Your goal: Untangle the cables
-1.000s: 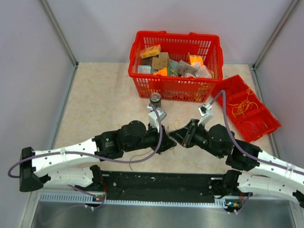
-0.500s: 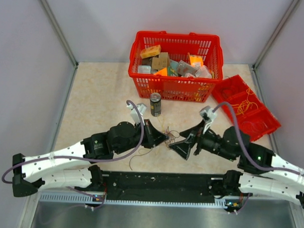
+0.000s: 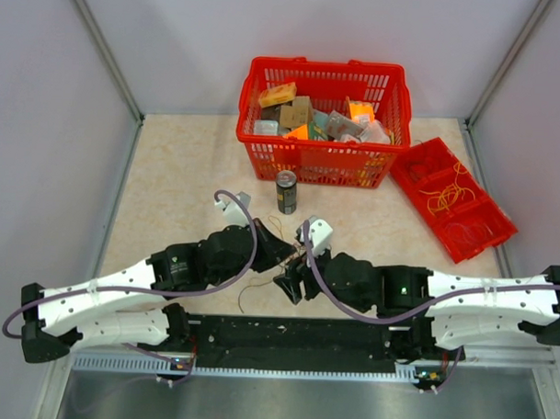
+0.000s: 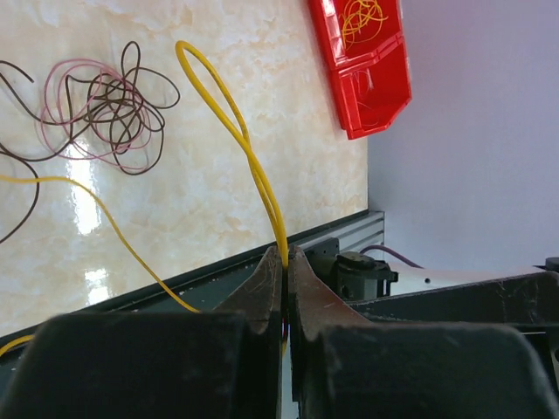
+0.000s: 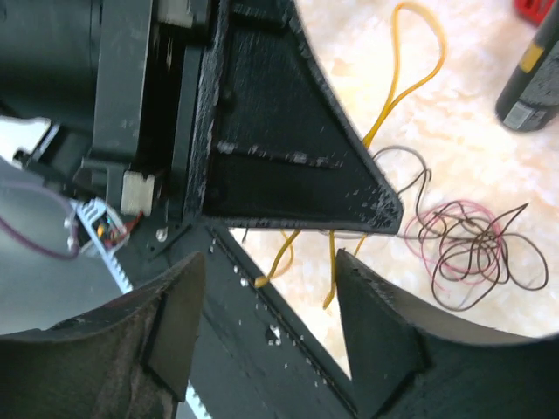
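My left gripper [image 4: 286,254] is shut on a yellow cable [image 4: 234,120], which rises out of the jaws as a long narrow loop. A tangle of dark brown and pink cables [image 4: 110,106] lies on the table beyond it. My right gripper [image 5: 269,269] is open with nothing between its fingers, close beneath the left gripper's dark finger [image 5: 288,148]. Two loose yellow cable ends [image 5: 332,278] hang between them, and the dark tangle [image 5: 472,246] lies to the right. In the top view the left gripper [image 3: 280,253] and the right gripper [image 3: 291,285] almost touch at the table's middle front.
A drink can [image 3: 286,191] stands just behind the grippers. A red basket [image 3: 323,160] full of small boxes sits at the back. A red tray [image 3: 463,236] holding yellow cables lies at the right. The black base rail [image 3: 294,334] runs along the near edge.
The right gripper went from shut to open and its arm swung left to sit beside the left gripper. The left arm drew back and left, staying shut on the yellow cable.
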Controlling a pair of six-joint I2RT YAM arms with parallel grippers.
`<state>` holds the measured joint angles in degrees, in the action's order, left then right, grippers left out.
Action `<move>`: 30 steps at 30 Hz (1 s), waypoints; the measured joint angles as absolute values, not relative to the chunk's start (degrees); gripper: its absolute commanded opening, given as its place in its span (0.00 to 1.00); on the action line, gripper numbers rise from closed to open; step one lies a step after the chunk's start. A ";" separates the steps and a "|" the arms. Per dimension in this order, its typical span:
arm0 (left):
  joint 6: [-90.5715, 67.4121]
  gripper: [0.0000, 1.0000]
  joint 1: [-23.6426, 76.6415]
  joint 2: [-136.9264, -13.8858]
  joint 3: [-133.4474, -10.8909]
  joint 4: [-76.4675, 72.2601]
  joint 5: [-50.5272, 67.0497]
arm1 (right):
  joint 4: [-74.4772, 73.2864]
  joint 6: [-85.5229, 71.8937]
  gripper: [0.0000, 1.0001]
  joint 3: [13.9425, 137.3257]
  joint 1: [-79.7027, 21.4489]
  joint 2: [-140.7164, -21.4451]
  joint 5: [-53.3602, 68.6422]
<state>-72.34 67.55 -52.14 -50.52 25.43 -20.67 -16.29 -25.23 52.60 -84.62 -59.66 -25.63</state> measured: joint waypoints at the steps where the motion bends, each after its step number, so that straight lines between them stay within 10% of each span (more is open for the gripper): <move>1: -72.90 0.00 67.53 -52.03 -50.52 25.54 -20.75 | -15.86 -25.21 0.56 53.04 -84.95 -60.20 -26.96; 10: -77.01 0.00 67.46 -50.59 -49.91 25.80 -21.69 | -14.59 -25.65 0.31 53.82 -85.03 -62.72 -34.20; 13: -77.95 0.00 67.42 -50.02 -49.39 25.71 -22.15 | -14.57 -25.43 0.00 53.82 -85.08 -62.78 -35.53; 16: -78.35 0.02 67.31 -49.43 -48.40 25.08 -22.48 | -14.70 -25.74 0.00 54.04 -85.32 -63.42 -36.47; 20: -77.80 0.58 67.20 -48.29 -47.33 24.49 -23.31 | -14.70 -26.17 0.00 54.11 -85.34 -63.75 -37.41; 24: -76.36 0.94 67.16 -42.41 -44.86 24.67 -25.93 | -15.22 -27.07 0.00 52.53 -83.50 -60.53 -36.45; 30: -70.00 0.98 67.09 -27.09 -38.06 22.52 -29.63 | -16.16 -27.64 0.00 45.74 -71.66 -49.06 -29.50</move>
<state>-70.00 67.09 -27.09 -38.06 22.52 -29.63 -16.16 -27.64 45.74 -71.66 -49.06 -29.50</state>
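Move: Three centimetres or so straight ahead of the half-open right fingers, at about their height, the yellow cable trails from the shut left fingers; that stretch lies some 3 cm behind the left hand point, 1 cm to its left and 1 cm lower. The brown-and-pink tangle lies on the table roughly 12 cm ahead of the right hand, 3 cm to its right and 17 cm below. The can stands about 24 cm ahead of the right hand, 2 cm left, 12 cm below. Easing about 3 cm forward, the right hand brings its open fingers around the yellow cable and shuts them on it, turning some 10 degrees clockwise. The left hand, holding almost still until then, opens wide, lets the cable go and draws off about 7 cm to the left, rising a little; the right carries the cable away to the right and forward. ##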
